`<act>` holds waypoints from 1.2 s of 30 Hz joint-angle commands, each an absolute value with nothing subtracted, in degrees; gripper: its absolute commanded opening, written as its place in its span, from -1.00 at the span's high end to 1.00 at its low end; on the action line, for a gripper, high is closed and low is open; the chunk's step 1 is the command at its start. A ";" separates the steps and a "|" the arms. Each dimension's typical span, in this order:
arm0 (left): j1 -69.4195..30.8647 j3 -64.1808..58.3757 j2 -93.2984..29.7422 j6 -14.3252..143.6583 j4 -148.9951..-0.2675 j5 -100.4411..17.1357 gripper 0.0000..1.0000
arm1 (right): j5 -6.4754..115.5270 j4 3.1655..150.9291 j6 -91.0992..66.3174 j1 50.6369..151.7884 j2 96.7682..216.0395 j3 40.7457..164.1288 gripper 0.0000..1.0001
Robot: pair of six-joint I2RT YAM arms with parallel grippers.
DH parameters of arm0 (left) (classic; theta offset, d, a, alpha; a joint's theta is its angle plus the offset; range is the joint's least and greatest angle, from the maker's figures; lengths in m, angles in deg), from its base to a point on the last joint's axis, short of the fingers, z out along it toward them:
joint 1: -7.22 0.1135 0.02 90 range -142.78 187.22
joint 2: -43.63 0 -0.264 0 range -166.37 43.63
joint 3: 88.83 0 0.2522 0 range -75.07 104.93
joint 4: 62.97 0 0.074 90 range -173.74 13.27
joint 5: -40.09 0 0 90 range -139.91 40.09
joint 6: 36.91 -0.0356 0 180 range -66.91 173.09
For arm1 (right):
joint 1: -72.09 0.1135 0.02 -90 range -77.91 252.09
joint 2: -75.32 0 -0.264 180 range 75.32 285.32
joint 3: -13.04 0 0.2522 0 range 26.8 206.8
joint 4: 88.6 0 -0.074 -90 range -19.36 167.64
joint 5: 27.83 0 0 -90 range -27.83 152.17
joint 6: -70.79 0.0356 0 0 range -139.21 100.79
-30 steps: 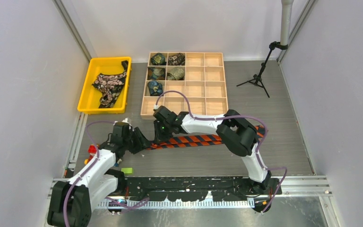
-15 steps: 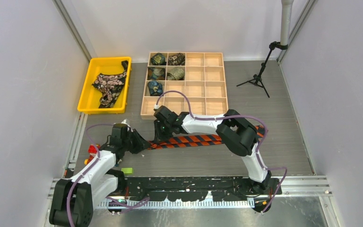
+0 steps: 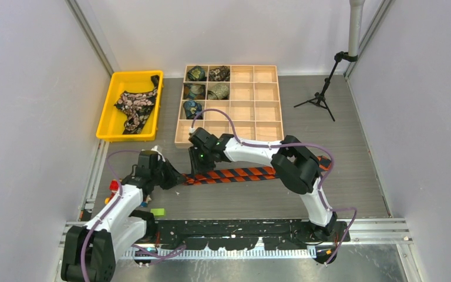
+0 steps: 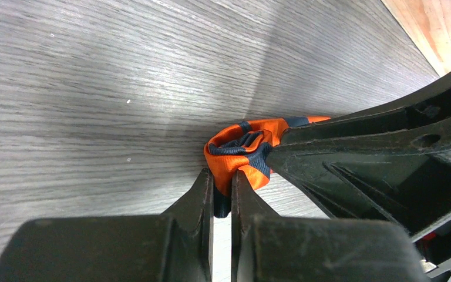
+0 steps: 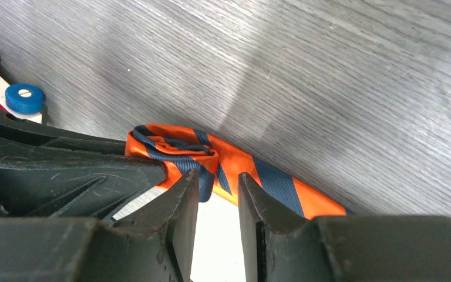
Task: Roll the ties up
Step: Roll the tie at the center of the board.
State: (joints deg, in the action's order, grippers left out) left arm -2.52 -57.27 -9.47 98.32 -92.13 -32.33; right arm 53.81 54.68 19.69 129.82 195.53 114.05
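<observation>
An orange-and-black striped tie (image 3: 235,174) lies flat across the grey table, its left end curled into a small roll (image 4: 243,154). My left gripper (image 4: 222,188) is shut on the near edge of that roll, fabric pinched between its fingertips; from above the left gripper (image 3: 181,176) sits at the tie's left end. My right gripper (image 5: 218,185) stands open right at the roll (image 5: 176,147), its fingertips a little apart on either side of a fold, and it meets the left one from the far side (image 3: 197,166).
A yellow bin (image 3: 113,97) at the back left holds a black tie with pink flowers (image 3: 134,106). A wooden grid tray (image 3: 267,106) holds several rolled ties (image 3: 202,88). A tripod (image 3: 320,97) stands back right. A green block (image 3: 158,211) and a red block (image 3: 114,186) lie beside the left arm.
The left gripper has closed onto the rolled end of the striped tie. The right gripper has loosened its fingers and shifted slightly away from me.
</observation>
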 commanded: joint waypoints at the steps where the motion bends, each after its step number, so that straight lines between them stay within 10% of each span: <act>1: -2.63 -53.07 -7.30 94.78 -98.52 -33.66 1.00 | 54.41 49.99 16.97 130.23 189.91 117.24 0.28; 36: -2.62 -42.45 -8.04 91.82 -108.51 -34.01 1.00 | 49.06 59.44 24.56 134.23 198.90 121.27 0.70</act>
State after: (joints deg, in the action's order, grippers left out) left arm -2.52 -46.03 -8.10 92.44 -108.98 -36.88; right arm 50.42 54.97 22.66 133.36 197.51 119.44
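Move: The rolled end of the tie is already pinched in the left hand, its middle about 1 cm ahead and 1 cm right of that hand, roughly level. From the right hand, half open beside it, the roll lies some 2 cm left and 1 cm back, about 1 cm lower; the tie's flat length has its middle roughly 20 cm right and 1 cm ahead. The toy car stands about 12 cm left of the left hand and 7 cm back. The right fingers close from half open to pinch the near right side of the roll, after that hand rises about 2 cm, then draws back 2–3 cm and travels some 4 cm left to the roll. The left hand keeps its pinch throughout, lifting about 3.5 cm and easing 1.5 cm left, with only a slight tilt. ##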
